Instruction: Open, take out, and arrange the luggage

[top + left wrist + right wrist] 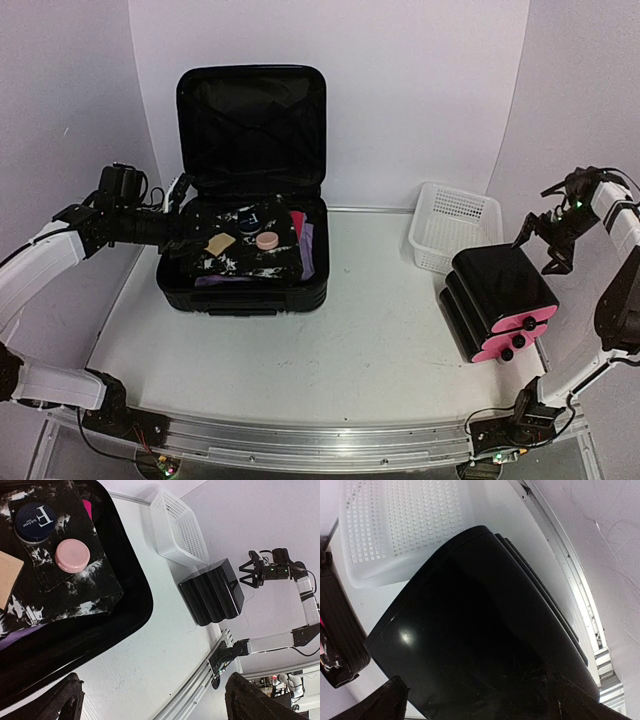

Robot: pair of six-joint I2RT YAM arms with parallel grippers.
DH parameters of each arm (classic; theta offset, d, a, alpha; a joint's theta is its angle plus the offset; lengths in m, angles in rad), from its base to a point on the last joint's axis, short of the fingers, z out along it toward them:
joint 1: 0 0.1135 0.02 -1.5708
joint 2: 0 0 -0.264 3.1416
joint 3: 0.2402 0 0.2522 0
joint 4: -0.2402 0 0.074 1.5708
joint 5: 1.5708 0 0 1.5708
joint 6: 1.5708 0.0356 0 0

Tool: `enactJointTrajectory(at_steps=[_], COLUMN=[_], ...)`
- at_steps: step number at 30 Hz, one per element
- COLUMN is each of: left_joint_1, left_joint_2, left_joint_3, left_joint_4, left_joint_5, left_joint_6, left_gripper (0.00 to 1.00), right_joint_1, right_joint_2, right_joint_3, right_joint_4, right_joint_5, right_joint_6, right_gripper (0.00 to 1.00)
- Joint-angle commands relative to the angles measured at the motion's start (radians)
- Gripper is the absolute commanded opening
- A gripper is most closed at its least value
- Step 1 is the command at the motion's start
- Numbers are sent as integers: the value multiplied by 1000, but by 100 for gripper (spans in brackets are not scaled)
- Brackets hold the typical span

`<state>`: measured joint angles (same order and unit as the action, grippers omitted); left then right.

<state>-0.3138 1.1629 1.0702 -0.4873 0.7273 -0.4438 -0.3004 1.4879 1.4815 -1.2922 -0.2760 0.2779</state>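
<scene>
The luggage (245, 285) lies open on the table with its lid (252, 125) standing upright at the back. Inside lie a black-and-white cloth (70, 592), a round navy tin (35, 521), a pink round lid (72, 555) and a tan square (7, 575). My left gripper (195, 232) hovers open at the case's left edge and holds nothing; in the left wrist view the left gripper (160, 705) frames bare table. My right gripper (550, 240) hangs open over the black drawer box (500, 295), apart from it.
A white mesh basket (455, 225) stands at the back right, just behind the black box with pink drawer fronts (512, 340). The right wrist view shows the box top (480, 645), the basket (400, 525) and a ribbed corner of the luggage (340, 630).
</scene>
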Motion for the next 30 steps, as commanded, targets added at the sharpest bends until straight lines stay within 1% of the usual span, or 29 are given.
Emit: enactJointTrajectory(at_steps=[1,4,6,11,17,20,23,26,30], left_joint_1=[-5,-19,-38,-88,-137,-192,-258,-322,-410], left_joint_2=[-44,-45,-35,3,55,95,149,226,324], left_joint_3=[-46,-63,-67,-52,-31,-10,18,53,116], left_joint_4=[61,83,98,115,142,164,192,226,265], left_joint_5=[12,13,11,-2,-15,-28,-42,-51,-55], left_joint_6=[-20,-37,-41,-52,-60,-67,-76,-101,-117], left_gripper=[99,99,100,99,100,99,99,99,98], right_joint_1=[-59,-59,-60,-59,-55,-38,-23,13,128], right_joint_2=[1,2,16,6,-78,-131,-183,-237,-302], right_joint_3=[-30,-44,-57,-151,-267,-320,-386,-464,-560], right_joint_4=[44,52,58,94,150,175,211,278,406], right_joint_5=[-129,-65,-53,-92,-103,-135,-159,-204,-190], right_joint_6=[18,15,16,44,61,95,147,242,394], right_gripper=[98,98,98,98,98,98,97,96,95])
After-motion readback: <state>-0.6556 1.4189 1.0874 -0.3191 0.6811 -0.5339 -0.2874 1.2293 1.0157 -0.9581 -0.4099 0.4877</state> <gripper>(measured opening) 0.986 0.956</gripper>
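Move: The black drawer stack's middle lies about 7 cm back, 6 cm left and 12 cm below the right hand, with the white basket some 13 cm ahead and 12 cm left of that hand. From the left hand, the stack is roughly 60 cm right, 4 cm back and 20 cm lower. Inside the suitcase, about 15 cm below the left hand, the pink tin sits 6 cm right and 4 cm ahead, the tan block 3 cm left and 3 cm ahead. Down about 5 cm beside the drawer stack goes the open right hand, first drifting slightly right, then pushing left some 5 cm and a little back, its outer finger against the stack's right side near the pink end. The left hand, also open, sweeps right about 12 cm, gathering speed while sinking and turning clockwise, over the suitcase's contents towards the stack. ##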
